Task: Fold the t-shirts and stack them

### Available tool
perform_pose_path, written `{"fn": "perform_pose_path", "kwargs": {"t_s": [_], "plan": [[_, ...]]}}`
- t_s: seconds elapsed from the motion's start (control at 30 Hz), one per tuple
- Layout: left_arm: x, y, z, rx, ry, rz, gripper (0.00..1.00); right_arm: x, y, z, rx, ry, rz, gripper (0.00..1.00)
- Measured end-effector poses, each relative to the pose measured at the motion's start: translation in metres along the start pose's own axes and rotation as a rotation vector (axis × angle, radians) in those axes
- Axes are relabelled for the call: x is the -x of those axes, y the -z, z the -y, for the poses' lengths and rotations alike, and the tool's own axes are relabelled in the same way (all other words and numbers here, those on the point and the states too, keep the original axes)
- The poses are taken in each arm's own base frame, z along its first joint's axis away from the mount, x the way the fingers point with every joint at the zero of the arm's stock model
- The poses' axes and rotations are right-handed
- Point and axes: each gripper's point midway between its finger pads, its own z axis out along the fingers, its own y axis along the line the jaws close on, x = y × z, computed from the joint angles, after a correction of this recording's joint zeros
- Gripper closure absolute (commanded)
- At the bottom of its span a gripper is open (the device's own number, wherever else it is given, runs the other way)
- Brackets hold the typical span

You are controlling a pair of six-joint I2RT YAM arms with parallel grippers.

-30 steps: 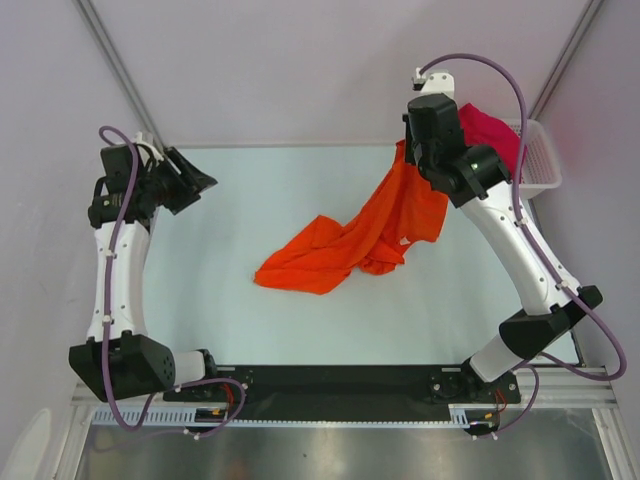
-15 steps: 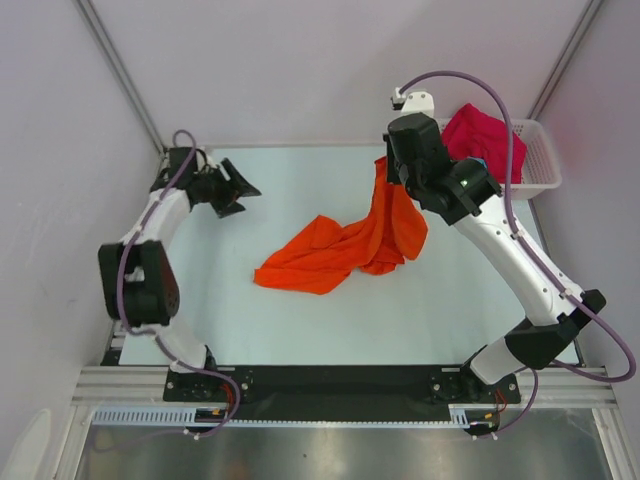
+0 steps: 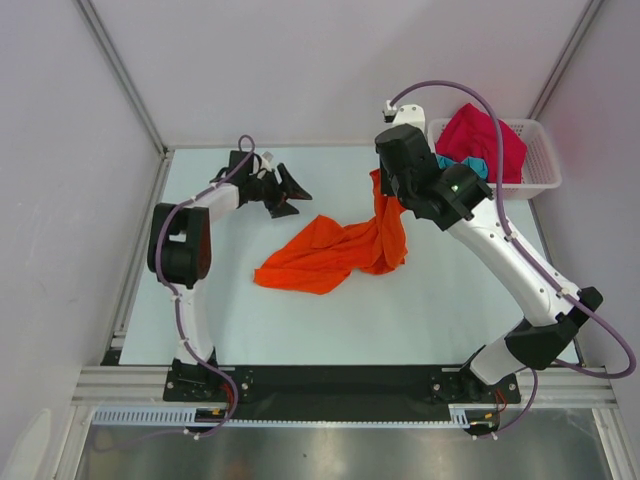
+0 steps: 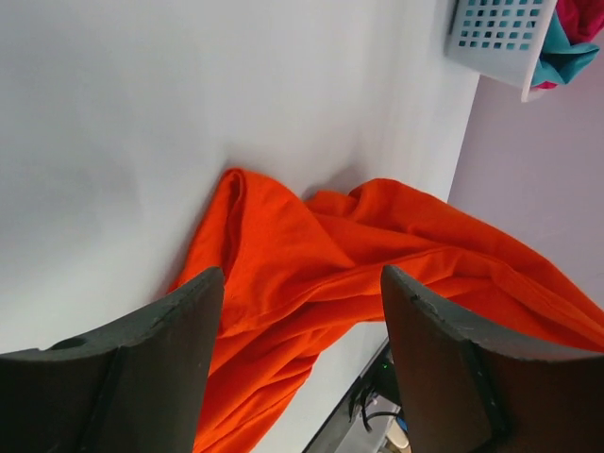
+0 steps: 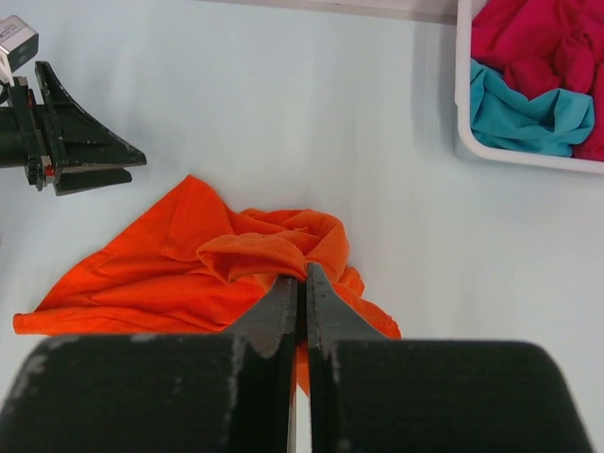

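Note:
A bright orange t-shirt point(image 3: 325, 255) lies crumpled in the middle of the table, one end lifted. My right gripper point(image 5: 303, 274) is shut on that raised end of the orange t-shirt point(image 5: 189, 274), holding it above the table at the back centre. My left gripper point(image 3: 290, 192) stands open just left of the shirt's far corner, touching nothing; in the left wrist view the orange t-shirt point(image 4: 311, 283) shows between its spread fingers point(image 4: 179, 321). A crimson-pink t-shirt point(image 3: 485, 140) and a teal t-shirt point(image 5: 528, 118) lie in the basket.
A white plastic lattice basket point(image 3: 540, 170) stands at the table's back right corner, right beside my right arm. Grey walls close in the table at the back and both sides. The arm bases sit on a black rail point(image 3: 340, 380) at the near edge.
My left arm swung from the far left edge across toward the shirt, its gripper opening wider. My right gripper carried the lifted end of the orange shirt leftward, away from the basket.

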Motion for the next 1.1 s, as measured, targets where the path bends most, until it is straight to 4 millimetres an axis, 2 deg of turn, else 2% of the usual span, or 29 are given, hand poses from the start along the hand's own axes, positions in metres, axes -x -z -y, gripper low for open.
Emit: {"fn": "perform_pose_path", "kwargs": {"t_s": [0.1,0.2,0.37,0.57,0.7,0.83,0.93,1.1], "plan": [[0.005,-0.010,0.005,-0.022,-0.004,0.005,0.27,-0.001,-0.001,0.001,-0.008,-0.002,-0.002,1.00],[0.001,-0.023,0.012,-0.037,-0.009,-0.011,0.27,-0.003,-0.002,0.001,-0.012,-0.003,-0.011,1.00],[-0.015,-0.048,0.024,-0.063,-0.029,-0.055,0.27,-0.007,-0.002,0.001,-0.017,-0.004,-0.024,1.00],[-0.033,-0.066,0.023,-0.064,-0.022,-0.100,0.27,-0.010,-0.002,0.004,-0.029,0.002,-0.037,1.00],[-0.032,-0.067,0.020,-0.052,-0.024,-0.093,0.27,-0.011,-0.002,0.006,-0.037,0.005,-0.039,1.00],[-0.026,-0.067,0.007,0.022,-0.037,-0.053,0.27,-0.012,-0.002,0.006,-0.039,0.007,-0.040,1.00],[-0.021,-0.061,-0.003,0.091,-0.056,-0.012,0.27,-0.012,-0.003,0.005,-0.040,0.008,-0.043,1.00],[-0.016,-0.056,-0.008,0.130,-0.076,0.011,0.27,-0.015,-0.006,0.004,-0.042,0.014,-0.050,1.00]]}}
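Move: The t-shirt's far left corner, lying flat, is what my open left hand goes for: about 5 cm to its right, some 2 cm ahead and roughly 7 cm below. The shirt's near-left end lies about 14 cm back and 3 cm left of this hand, and its bunched part some 18 cm right and 9 cm back, both at table height. From my right hand, holding the shirt's raised part, that corner is about 14 cm ahead, 13 cm left and 32 cm down. Fingers staying wide open, my left hand sweeps about 7 cm right towards the shirt's far left corner while starting to sink, then eases back some 3 cm left, ending about 4 cm lower. On that return I tip the fingers roughly 10 degrees more steeply down; contact with the cloth can't be made out. My right hand keeps its closed hold on the raised shirt, settling slightly. ##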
